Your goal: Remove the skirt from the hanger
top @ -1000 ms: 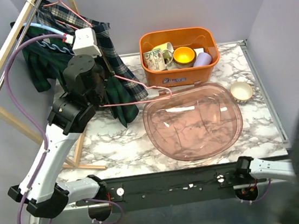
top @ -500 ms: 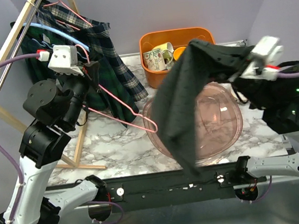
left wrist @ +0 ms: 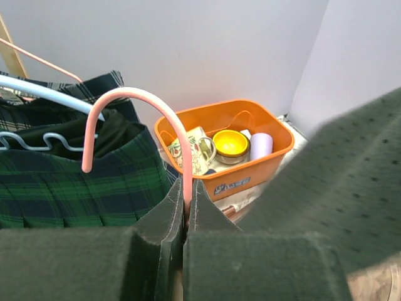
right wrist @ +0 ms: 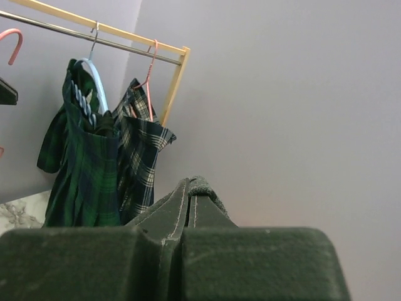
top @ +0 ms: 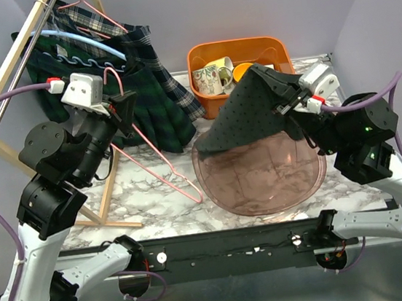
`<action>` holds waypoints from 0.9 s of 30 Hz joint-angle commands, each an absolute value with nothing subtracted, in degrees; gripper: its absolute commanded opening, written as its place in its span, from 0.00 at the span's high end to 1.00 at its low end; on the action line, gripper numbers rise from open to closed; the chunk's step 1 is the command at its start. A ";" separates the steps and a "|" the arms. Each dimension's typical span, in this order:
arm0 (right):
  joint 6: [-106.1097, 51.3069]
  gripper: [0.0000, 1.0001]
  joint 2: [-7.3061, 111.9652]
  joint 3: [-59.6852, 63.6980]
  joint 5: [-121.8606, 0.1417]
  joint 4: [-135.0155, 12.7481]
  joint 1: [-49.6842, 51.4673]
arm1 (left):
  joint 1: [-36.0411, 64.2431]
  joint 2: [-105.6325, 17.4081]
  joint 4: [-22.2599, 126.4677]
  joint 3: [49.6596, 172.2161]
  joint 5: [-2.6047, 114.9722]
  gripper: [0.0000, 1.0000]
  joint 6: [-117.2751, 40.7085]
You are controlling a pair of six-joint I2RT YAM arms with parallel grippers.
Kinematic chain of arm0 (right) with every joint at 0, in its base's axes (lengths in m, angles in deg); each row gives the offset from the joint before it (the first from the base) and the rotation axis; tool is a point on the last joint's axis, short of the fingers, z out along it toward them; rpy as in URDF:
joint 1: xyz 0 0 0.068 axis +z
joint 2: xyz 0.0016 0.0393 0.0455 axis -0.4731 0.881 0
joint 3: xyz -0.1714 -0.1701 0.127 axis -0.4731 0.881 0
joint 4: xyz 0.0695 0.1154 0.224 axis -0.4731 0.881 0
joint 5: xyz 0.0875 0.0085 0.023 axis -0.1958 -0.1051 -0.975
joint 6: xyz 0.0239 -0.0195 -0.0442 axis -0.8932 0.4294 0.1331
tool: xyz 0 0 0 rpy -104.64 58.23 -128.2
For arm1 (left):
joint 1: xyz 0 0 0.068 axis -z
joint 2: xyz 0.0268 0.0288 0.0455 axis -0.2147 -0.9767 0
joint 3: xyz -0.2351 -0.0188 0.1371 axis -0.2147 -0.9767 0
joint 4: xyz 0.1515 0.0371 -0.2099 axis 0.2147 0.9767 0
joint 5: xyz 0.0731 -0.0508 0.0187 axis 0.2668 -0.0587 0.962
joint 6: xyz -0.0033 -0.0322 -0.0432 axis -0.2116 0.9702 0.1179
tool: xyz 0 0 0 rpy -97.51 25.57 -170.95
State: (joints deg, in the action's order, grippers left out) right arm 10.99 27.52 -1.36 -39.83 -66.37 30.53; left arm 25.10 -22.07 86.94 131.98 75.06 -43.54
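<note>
A dark dotted skirt (top: pixel 244 116) hangs from my right gripper (top: pixel 283 100), which is shut on its top edge. The cloth hangs in the air above the pink tub (top: pixel 264 183). In the right wrist view a fold of it shows pinched at the jaw tips (right wrist: pixel 210 187). My left gripper (top: pixel 125 102) is shut on the bare pink hanger (top: pixel 162 162), held up at the left with its lower end hanging free. The left wrist view shows the jaws shut on the hanger's neck (left wrist: pixel 186 182) below its hook, and the skirt (left wrist: pixel 344 169) at the right, apart from the hanger.
An orange bin (top: pixel 201 95) with mugs stands at the back. A wooden clothes rack (top: pixel 1 79) on the left carries plaid skirts (top: pixel 149 113) on a blue hanger (top: pixel 93 50) and a pink one. The rack and skirts also show in the right wrist view (right wrist: pixel 94 163).
My right gripper came in with the skirt and has lowered it from a long hanging drape to above the tub. My left gripper has lifted the bare hanger slightly up and toward the front.
</note>
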 commanded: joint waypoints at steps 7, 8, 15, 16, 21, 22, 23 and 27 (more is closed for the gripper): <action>10.45 0.99 25.04 -2.88 -36.61 -63.40 30.48 | 24.96 -21.09 87.08 132.11 72.71 1.00 -44.59; 9.92 0.99 23.56 -1.04 -36.17 -63.40 30.39 | 25.04 -20.91 86.99 132.11 72.71 1.00 -44.59; 8.07 0.99 19.77 11.54 -31.51 -69.11 30.39 | 25.04 -20.56 87.52 131.49 72.62 1.00 -45.38; 7.11 0.99 19.94 12.16 -31.34 -68.94 30.47 | 25.04 -20.56 87.43 131.49 72.62 1.00 -45.29; 5.96 0.99 20.73 18.74 -28.09 -71.65 30.13 | 25.04 -20.04 86.82 130.53 71.39 1.00 -44.77; 4.30 0.99 21.43 19.28 -27.47 -71.66 29.60 | 25.04 -19.86 86.12 130.18 71.30 1.00 -44.59; 2.46 0.99 21.52 19.72 -26.60 -71.31 29.42 | 25.04 -19.51 85.76 129.39 71.21 1.00 -44.59; -16.41 0.99 20.38 23.84 -18.53 -61.41 29.42 | 25.04 -19.42 85.06 128.33 71.21 1.00 -44.50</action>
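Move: The grey dotted skirt, already free of the hanger, is in the right fingers. The pink lid it is being taken down to has its middle about 50 cm below the right hand, some 3 cm ahead and 5 cm to the right. The orange box stands about 24 cm ahead and 4 cm right; the small bowl about 12 cm ahead and 26 cm right. From the left hand the lid lies about 27 cm right, 2 cm ahead and far below. The skirt, still pinched at its upper edge in the shut right fingers, is first held nearly at one height while the hand drifts a couple of centimetres right and most of the way back; it then goes down about 15 cm towards the lid, easing some 3 cm forward. The right hand tips about 20 degrees downward as it sinks. The left hand stays in place, keeping its grip on the pink hanger's neck. ##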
